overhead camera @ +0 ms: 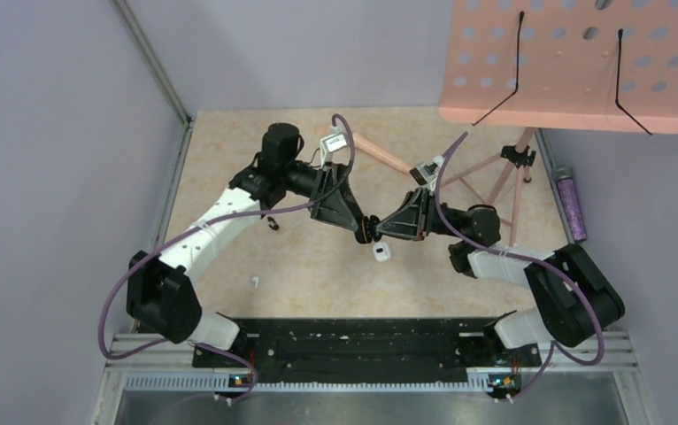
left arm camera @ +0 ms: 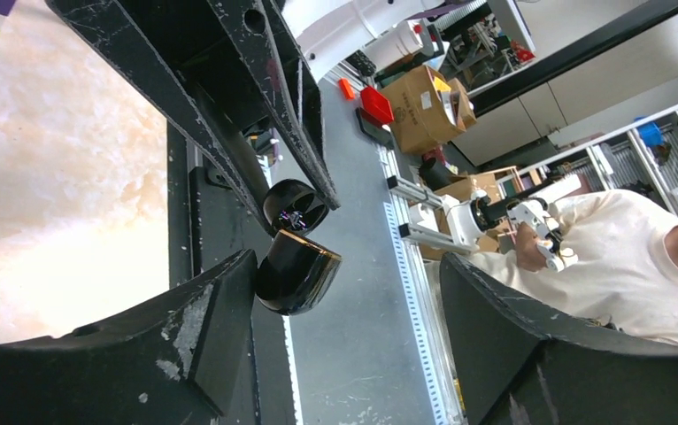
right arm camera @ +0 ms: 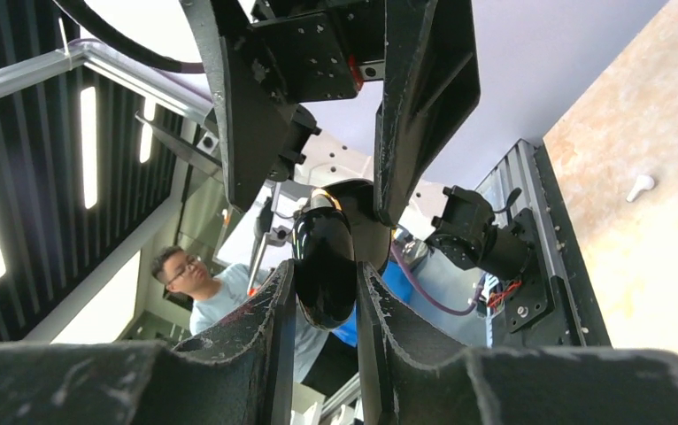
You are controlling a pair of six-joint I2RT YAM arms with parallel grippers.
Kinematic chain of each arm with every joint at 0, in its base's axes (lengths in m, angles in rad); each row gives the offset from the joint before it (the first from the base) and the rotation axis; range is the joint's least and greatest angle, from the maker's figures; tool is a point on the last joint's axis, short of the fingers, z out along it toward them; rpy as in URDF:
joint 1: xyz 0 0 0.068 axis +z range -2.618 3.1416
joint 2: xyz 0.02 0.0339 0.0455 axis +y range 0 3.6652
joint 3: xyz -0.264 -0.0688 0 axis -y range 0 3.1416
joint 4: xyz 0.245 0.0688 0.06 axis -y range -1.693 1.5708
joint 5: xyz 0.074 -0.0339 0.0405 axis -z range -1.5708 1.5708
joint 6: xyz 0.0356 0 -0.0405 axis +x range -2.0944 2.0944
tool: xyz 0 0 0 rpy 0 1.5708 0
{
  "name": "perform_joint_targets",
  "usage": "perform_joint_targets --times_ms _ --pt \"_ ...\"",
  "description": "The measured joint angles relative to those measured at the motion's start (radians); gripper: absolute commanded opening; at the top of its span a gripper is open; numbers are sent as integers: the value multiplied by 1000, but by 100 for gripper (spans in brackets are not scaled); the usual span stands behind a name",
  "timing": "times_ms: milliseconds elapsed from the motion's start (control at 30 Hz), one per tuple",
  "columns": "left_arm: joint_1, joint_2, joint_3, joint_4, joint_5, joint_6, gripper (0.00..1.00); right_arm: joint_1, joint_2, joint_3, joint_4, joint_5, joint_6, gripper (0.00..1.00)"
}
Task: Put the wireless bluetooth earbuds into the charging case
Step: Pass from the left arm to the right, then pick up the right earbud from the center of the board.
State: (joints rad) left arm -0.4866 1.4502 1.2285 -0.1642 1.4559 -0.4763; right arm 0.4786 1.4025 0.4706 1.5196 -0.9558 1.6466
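The charging case (right arm camera: 327, 266) is glossy black and held in mid-air above the table's middle, with my right gripper (right arm camera: 327, 285) shut on its body. In the left wrist view the case (left arm camera: 296, 270) has its lid (left arm camera: 293, 205) swung open. My left gripper (left arm camera: 353, 328) faces it with jaws wide apart, and one finger (left arm camera: 220, 310) sits right beside the case. In the top view both grippers meet at the case (overhead camera: 369, 230). One tiny white earbud (overhead camera: 254, 282) lies on the table near the left arm and also shows as an earbud (right arm camera: 641, 186) in the right wrist view.
A small white item (overhead camera: 381, 252) lies on the table just below the grippers. A pink perforated stand (overhead camera: 574, 62) on a tripod rises at the back right, with a purple bottle (overhead camera: 571, 204) beside it. A black base rail (overhead camera: 353, 341) runs along the near edge.
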Motion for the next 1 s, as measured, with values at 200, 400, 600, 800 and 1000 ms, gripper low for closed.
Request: perform_joint_targets --times_ms 200,400,600,800,1000 --pt "23 16 0 -14 -41 3 88 -21 15 -28 1 11 0 0" --pt "80 19 2 -91 -154 38 98 -43 22 -52 -13 34 -34 0" --pt "103 17 5 -166 -343 55 99 -45 -38 -52 -252 103 -171 0" --pt "106 -30 0 -212 -591 18 99 -45 -130 -53 -554 222 -292 0" --pt "122 -127 -77 -210 -775 -38 99 -47 -172 -79 -775 319 -352 0"
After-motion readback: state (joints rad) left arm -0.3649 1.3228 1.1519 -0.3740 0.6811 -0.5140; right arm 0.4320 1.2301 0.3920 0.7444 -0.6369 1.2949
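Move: The black charging case hangs open in the right fingers, its middle some 3 cm left of that hand and about 2 cm to the right and 1 cm back of the already parted left fingers. The black earbud, which the left hand may take next, lies on the table roughly 13 cm ahead, 24 cm left and 27 cm below the left hand. The white case is about 5 cm ahead, 3 cm right and 25 cm below the right hand. With the handover already made, the left hand spreads its fingers the rest of the way and backs off the black charging case, going some 11 cm forward, then also down and left while swinging nearly 50 degrees counter-clockwise, its left side lifting. The right hand keeps its pinch on the case and carries it down about 10 cm and forward over half as far, towards the white case below, turning clockwise and tipping downward as it sinks. ##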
